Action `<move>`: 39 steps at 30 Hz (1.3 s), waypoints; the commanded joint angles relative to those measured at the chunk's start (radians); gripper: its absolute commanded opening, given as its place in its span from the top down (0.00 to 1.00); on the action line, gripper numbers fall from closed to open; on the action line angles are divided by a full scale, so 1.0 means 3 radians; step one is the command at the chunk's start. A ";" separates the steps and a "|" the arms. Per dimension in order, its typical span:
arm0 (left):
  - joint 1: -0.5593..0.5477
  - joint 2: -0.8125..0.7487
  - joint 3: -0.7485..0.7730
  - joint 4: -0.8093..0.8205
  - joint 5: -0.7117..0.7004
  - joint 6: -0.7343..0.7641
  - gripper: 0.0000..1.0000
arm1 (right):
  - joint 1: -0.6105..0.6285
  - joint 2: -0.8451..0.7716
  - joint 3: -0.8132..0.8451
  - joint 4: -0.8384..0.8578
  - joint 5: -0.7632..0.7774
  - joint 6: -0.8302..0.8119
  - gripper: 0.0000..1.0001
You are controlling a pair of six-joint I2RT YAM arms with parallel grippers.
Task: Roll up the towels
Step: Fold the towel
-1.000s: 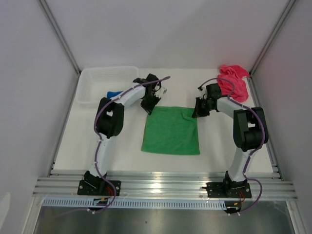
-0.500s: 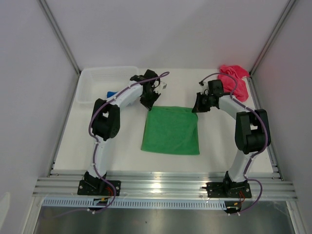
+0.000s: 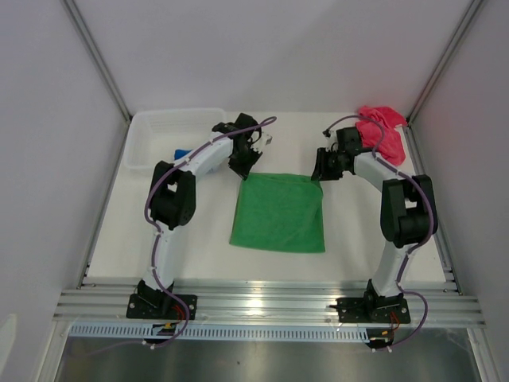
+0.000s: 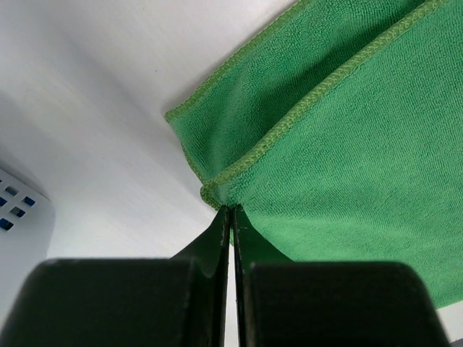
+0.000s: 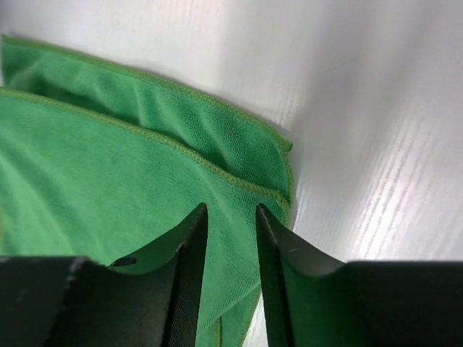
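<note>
The green towel lies flat in the middle of the table, its far edge doubled over in two layers. At its far left corner my left gripper is shut, pinching the towel's hem at the fingertips. My right gripper stands open over the far right corner, and cloth shows through the gap between its jaws. The pink towel is bunched at the far right. Only a bit of the blue towel shows behind the left arm.
A white plastic basket stands at the far left, and its perforated wall shows in the left wrist view. Enclosure walls rise on both sides and at the back. Both arm bases sit at the near edge.
Both grippers rose a little. The right gripper's jaws have opened and let go of the far right corner.
</note>
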 commanded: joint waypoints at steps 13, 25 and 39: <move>-0.0016 -0.0120 0.0031 0.0021 0.0059 -0.0026 0.99 | 0.0236 0.0341 0.0209 -0.0080 0.0522 -0.0323 0.62; -0.0021 -0.0115 0.0021 0.0026 0.0084 -0.0021 0.99 | 0.0257 0.0412 0.0184 -0.0070 0.0553 -0.0354 0.79; -0.0021 -0.0140 0.0021 0.0016 0.0095 -0.0011 0.99 | 0.0267 0.0290 0.0184 -0.0045 0.0548 -0.0359 1.00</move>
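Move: The green towel's far right corner, on the folded-over upper layer, lies almost directly under the right hand, about 5 cm down. The far left corner, held by the left hand, is some 21 cm to the right hand's left and level with it. The red towel lies about 18 cm to the right and 14 cm farther out. From the left hand, the far right corner is about 21 cm to the right, level forward and some 4 cm lower. The green towel's far right corner is pinched anew: the right hand, its fingers about a third open, sinks some 4.5 cm nearly straight down to it, rolling about 10 degrees so its left side dips, then shuts its fingers on the upper layer's hem just inside the corner. The left hand stays still and keeps its pinch on the far left corner. ##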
